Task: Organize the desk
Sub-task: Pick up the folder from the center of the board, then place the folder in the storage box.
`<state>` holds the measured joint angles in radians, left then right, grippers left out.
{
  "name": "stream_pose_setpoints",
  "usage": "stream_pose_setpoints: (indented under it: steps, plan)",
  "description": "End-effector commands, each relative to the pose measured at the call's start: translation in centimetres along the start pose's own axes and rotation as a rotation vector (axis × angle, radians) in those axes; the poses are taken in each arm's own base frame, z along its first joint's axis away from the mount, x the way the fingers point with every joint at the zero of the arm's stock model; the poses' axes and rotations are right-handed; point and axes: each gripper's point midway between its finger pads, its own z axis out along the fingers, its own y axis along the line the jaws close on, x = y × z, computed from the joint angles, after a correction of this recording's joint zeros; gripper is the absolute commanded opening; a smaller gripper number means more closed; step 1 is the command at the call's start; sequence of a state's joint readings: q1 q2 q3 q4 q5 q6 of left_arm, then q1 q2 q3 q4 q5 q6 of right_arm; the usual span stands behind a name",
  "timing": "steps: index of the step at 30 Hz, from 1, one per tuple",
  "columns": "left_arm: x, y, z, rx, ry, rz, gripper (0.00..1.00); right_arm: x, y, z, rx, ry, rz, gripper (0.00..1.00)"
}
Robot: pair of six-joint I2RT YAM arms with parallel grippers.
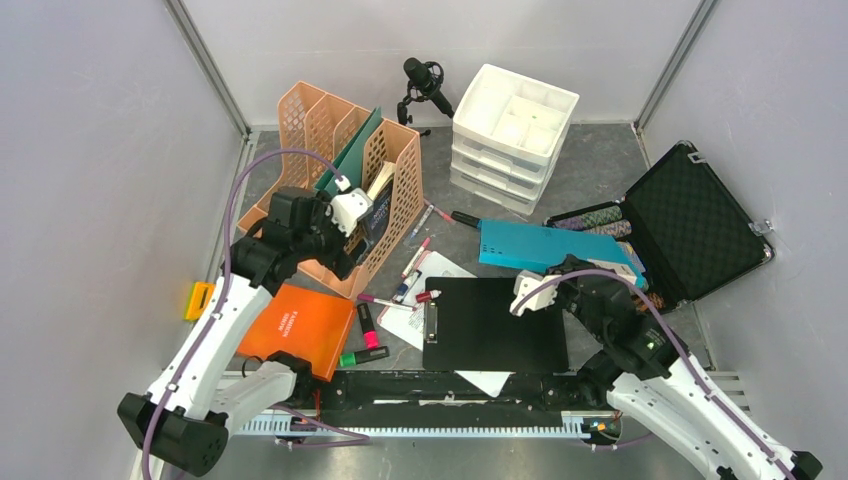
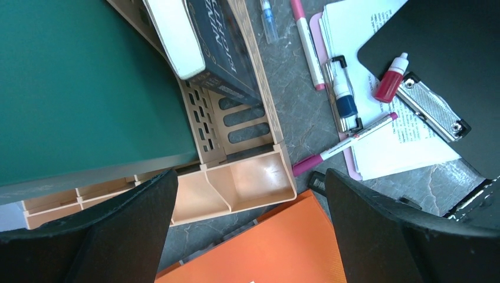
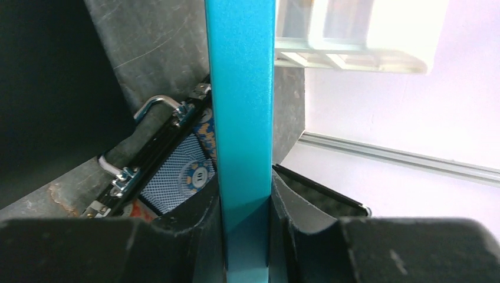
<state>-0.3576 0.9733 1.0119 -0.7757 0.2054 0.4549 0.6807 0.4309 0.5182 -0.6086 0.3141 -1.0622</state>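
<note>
The desk (image 1: 600, 160) is a dark grey veined top strewn with stationery. My right gripper (image 1: 572, 272) (image 3: 244, 200) is shut on the edge of a flat teal box (image 1: 535, 246) (image 3: 242, 100); both pads press its sides, and the box lies between the black clipboard (image 1: 495, 325) and the black case (image 1: 690, 220). My left gripper (image 1: 345, 212) (image 2: 250, 177) hangs open and empty over the near end of the peach file organizer (image 1: 390, 170) (image 2: 253, 183), just above the orange folder (image 1: 295, 325) (image 2: 277, 247).
A green folder (image 2: 76, 82) and a dark book (image 2: 221, 47) stand in the organizer. Pens, a pink marker (image 2: 345, 144), a red bottle (image 2: 392, 78) and papers lie by the clipboard. A white drawer unit (image 1: 510, 135) and a microphone (image 1: 425, 80) stand at the back.
</note>
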Motion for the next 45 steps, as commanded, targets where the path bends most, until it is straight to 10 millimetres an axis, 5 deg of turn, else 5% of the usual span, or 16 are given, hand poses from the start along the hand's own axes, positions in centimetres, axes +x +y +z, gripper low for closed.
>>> stream_pose_setpoints:
  steps: [1, 11, 18, 24, 36, 45]
  plan:
    - [-3.8, 0.6, -1.6, -0.013, -0.119, 0.03, 1.0, -2.4, -5.8, -2.1, 0.129, -0.083, 0.08, 0.01]
    - [-8.9, -2.1, -4.2, 0.145, -0.332, 0.077, 1.0, -8.0, -12.9, -4.3, 0.185, -0.285, 0.216, 0.0]
    - [-15.2, -4.2, -7.8, 0.269, -0.575, 0.168, 1.0, -13.8, -12.3, -3.5, -0.021, -0.495, 0.281, 0.0]
    - [-17.3, -7.4, -9.7, 0.432, -0.645, 0.324, 1.0, -16.6, -11.8, -3.1, -0.149, -0.57, 0.319, 0.0]
    - [-17.3, -12.5, -6.0, 0.578, -0.607, 0.554, 1.0, -18.6, -11.2, -2.8, -0.272, -0.643, 0.384, 0.0]
    - [-19.5, -10.7, -5.1, 0.442, -0.627, 0.483, 1.0, -17.0, -11.4, -2.7, -0.227, -0.636, 0.469, 0.0]
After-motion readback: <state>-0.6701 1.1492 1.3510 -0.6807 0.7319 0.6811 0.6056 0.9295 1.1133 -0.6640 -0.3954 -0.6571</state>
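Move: The right gripper holds the near edge of the blue folder, whose middle lies about 9 cm ahead, 2 cm left and 6 cm below. The left gripper, open, is its goal: roughly 45 cm left, 6 cm ahead, 2 cm higher. The black board is 11 cm left, 3 cm back and 15 below; the open case 17 cm right and 11 ahead. From the left hand the folder's middle is some 43 cm right, 2 ahead and 8 below, the file rack 10 cm left and 12 ahead. Keeping its pinch on the folder's edge, the right hand carries the folder left about 14 cm and up 11, most of the rise first, rolling its left side up and swinging counter-clockwise. The left hand comes to meet it, wide open: right some 16 cm, up and a little back, sinking slightly late on, and turning about 50 degrees clockwise until its fingers face the folder's free end. ##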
